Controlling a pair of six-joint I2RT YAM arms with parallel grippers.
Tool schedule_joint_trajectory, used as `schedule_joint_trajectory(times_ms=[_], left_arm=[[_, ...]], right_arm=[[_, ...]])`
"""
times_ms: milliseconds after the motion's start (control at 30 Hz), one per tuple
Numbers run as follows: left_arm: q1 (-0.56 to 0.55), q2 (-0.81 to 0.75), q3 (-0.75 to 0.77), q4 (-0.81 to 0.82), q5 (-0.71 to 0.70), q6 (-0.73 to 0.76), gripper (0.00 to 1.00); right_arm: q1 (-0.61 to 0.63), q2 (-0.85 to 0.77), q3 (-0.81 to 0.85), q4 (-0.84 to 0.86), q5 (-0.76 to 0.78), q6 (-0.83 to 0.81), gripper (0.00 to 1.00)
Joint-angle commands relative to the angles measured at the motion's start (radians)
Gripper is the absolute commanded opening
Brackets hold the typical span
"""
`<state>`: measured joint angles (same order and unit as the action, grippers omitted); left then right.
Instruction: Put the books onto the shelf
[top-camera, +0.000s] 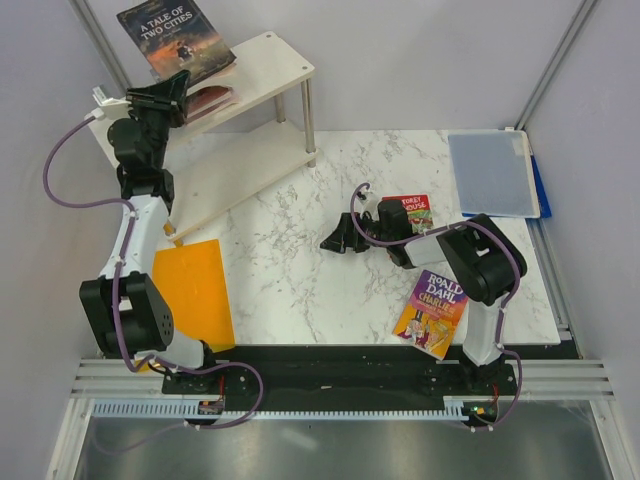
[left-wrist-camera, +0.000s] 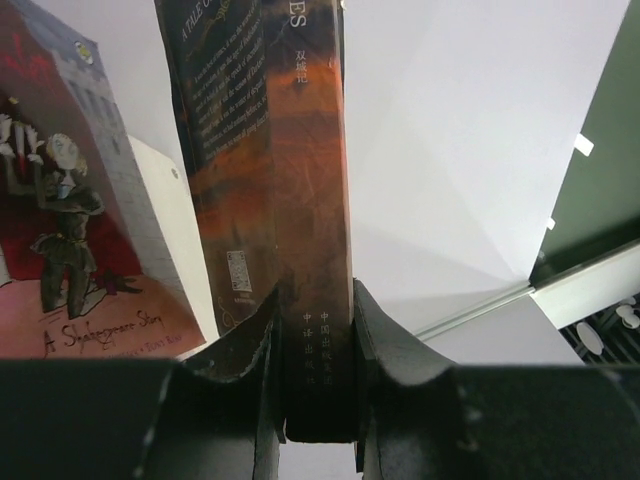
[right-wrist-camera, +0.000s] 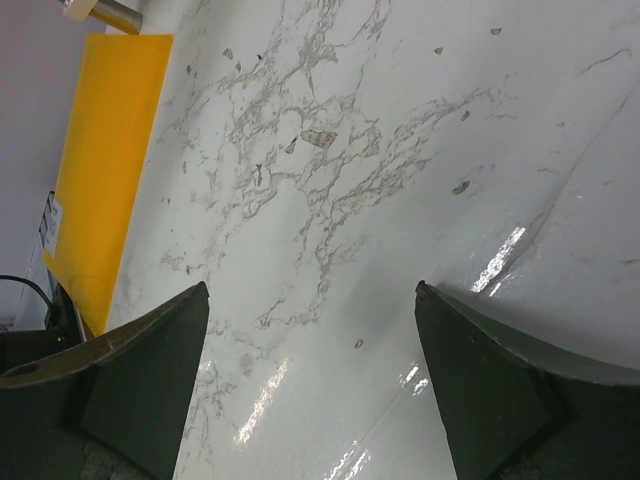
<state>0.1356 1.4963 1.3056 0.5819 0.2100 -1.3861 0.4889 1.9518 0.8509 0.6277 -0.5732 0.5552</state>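
Note:
My left gripper is shut on the lower spine of the dark "A Tale of Two Cities" book, holding it upright over the back left of the shelf's top board. In the left wrist view the book's spine sits clamped between the fingers of that gripper. A pink-red illustrated book lies on the top board beside it. My right gripper hangs open over bare marble. The Treehouse book lies partly under the right arm. The Roald Dahl book rests at the front right.
An orange sheet lies flat at the front left, ending just in front of the shelf's leg. A blue-grey folder sits at the back right corner. Metal frame posts stand at the back corners.

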Motion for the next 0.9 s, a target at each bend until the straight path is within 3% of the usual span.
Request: schedule_joint_trajectory(times_ms=[0, 333, 533, 667, 833, 867], left_arm=[[0.004, -0.019, 0.078, 0.092, -0.031, -0.042, 0.02], [0.005, -0.084, 0.162, -0.189, -0.081, 0.116, 0.04], [0.004, -0.073, 0.218, -0.266, -0.060, 0.165, 0.34], [0.004, -0.048, 0.267, -0.358, -0.032, 0.174, 0.61], [0.006, -0.005, 0.340, -0.421, 0.011, 0.180, 0.75], [0.006, -0.002, 0.351, -0.442, 0.009, 0.185, 0.82]], right_arm=[[0.020, 0.098, -0.055, -0.272, 0.033, -0.014, 0.93], [0.022, 0.104, -0.052, -0.269, 0.026, -0.011, 0.93], [0.025, 0.102, -0.052, -0.269, 0.024, -0.011, 0.93], [0.025, 0.104, -0.053, -0.267, 0.022, -0.011, 0.94], [0.025, 0.102, -0.053, -0.267, 0.021, -0.014, 0.94], [0.025, 0.101, -0.053, -0.267, 0.021, -0.012, 0.94]])
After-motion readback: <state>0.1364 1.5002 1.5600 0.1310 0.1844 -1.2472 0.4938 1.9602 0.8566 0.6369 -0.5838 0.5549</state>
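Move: My left hand, pointing forward and a bit up, already holds A Tale of Two Cities by its near corner; the book's middle is about 7 cm ahead, 1 cm to the right and 3 cm higher. The book stack on the shelf top lies some 5 cm ahead, 4 cm right and 8 cm below. The shelf's bare right end is about 10 cm ahead, 18 cm right, 10 cm below. From my right hand the stack is roughly 18 cm ahead, 30 cm left, 35 cm up. I lower the held book onto the stack, my left hand sinking about 4 cm and easing slightly forward while the wrist tips down some 15 degrees. Then I open the fingers wide, let the book's corner go, and rise about 5 cm clear of it, easing back slightly. ##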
